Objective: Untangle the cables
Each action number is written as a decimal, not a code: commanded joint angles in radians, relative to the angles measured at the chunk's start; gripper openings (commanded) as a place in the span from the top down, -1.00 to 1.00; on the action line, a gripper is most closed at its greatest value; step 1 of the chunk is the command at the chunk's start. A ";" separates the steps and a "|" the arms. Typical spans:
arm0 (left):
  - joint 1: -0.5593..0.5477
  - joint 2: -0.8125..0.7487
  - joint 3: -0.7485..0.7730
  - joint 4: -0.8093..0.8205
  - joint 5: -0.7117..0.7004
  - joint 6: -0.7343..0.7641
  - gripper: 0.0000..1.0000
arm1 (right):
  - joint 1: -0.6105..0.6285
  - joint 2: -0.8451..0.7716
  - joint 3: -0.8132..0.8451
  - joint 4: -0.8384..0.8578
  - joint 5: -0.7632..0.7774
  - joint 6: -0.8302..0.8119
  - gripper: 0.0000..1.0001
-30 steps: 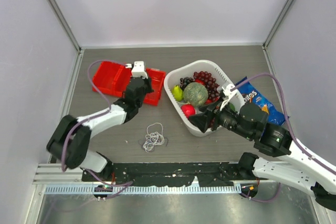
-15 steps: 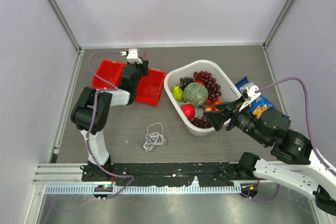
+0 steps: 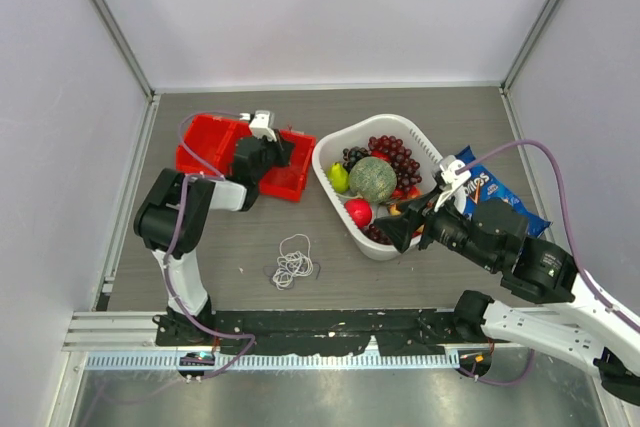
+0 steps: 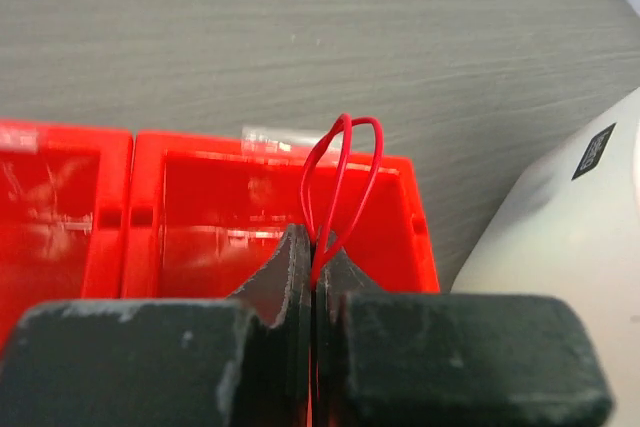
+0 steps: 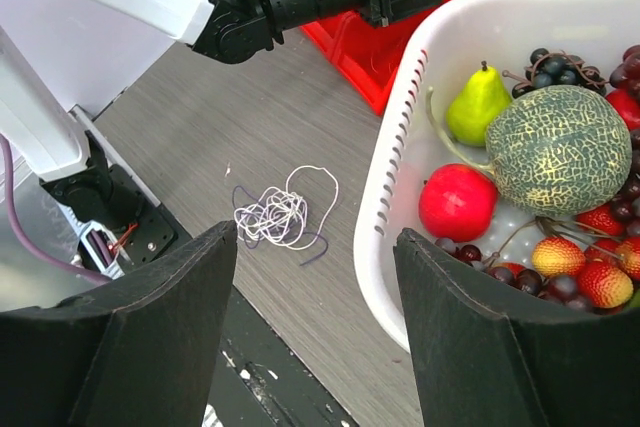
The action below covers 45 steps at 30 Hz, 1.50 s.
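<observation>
My left gripper (image 4: 315, 247) is shut on a thin red cable (image 4: 340, 177), whose loop sticks up out of the jaws above the red bin (image 4: 220, 197). From above, this gripper (image 3: 285, 150) hangs over the bin's right compartment. The white and purplish-grey cables (image 3: 293, 264) lie in one small tangled coil on the table, also seen in the right wrist view (image 5: 280, 212). My right gripper (image 3: 400, 232) stands open and empty above the near part of the white basket.
The red two-compartment bin (image 3: 205, 147) sits at the back left. A white basket (image 3: 330, 172) filled with melon, pear, grapes and strawberries stands in the middle right. A blue chips bag (image 3: 490, 192) lies behind the right arm.
The left arm has folded up at the elbow, keeping its gripper shut over the red bin. The right gripper drew back to the right, then came a little left again, still open.
</observation>
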 commanded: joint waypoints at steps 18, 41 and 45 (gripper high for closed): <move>-0.017 0.084 0.472 -1.071 -0.163 -0.194 0.82 | 0.004 -0.086 -0.066 0.107 0.012 0.125 -0.37; -0.082 -0.020 0.490 -1.168 -0.307 -0.274 -0.11 | 0.004 -0.040 -0.095 0.127 0.006 0.136 -0.35; -0.086 -0.097 0.457 -1.173 -0.315 -0.276 -0.12 | 0.004 -0.019 -0.107 0.136 0.001 0.142 -0.35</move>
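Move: The left hand, with the red cable already pinched, is over the red tray's right-hand compartment, whose middle lies almost straight below it, about 9 cm down. The middle compartment is some 9 cm to the left and 2 cm farther out; the fruit basket's middle is roughly 24 cm right and 5 cm back; the white cable is about 25 cm back. From the right hand, that right compartment lies some 30 cm ahead, 25 cm left and 29 cm below. Letting go of the red cable inside the tray's right compartment is what the left hand does: still gripping it, the hand sinks about 7 cm while tipping some 40 degrees fingers-down, easing back a little and turning slightly counter-clockwise. Low down, the fingers spread to about half open, and the hand backs straight up 2–3 cm. ##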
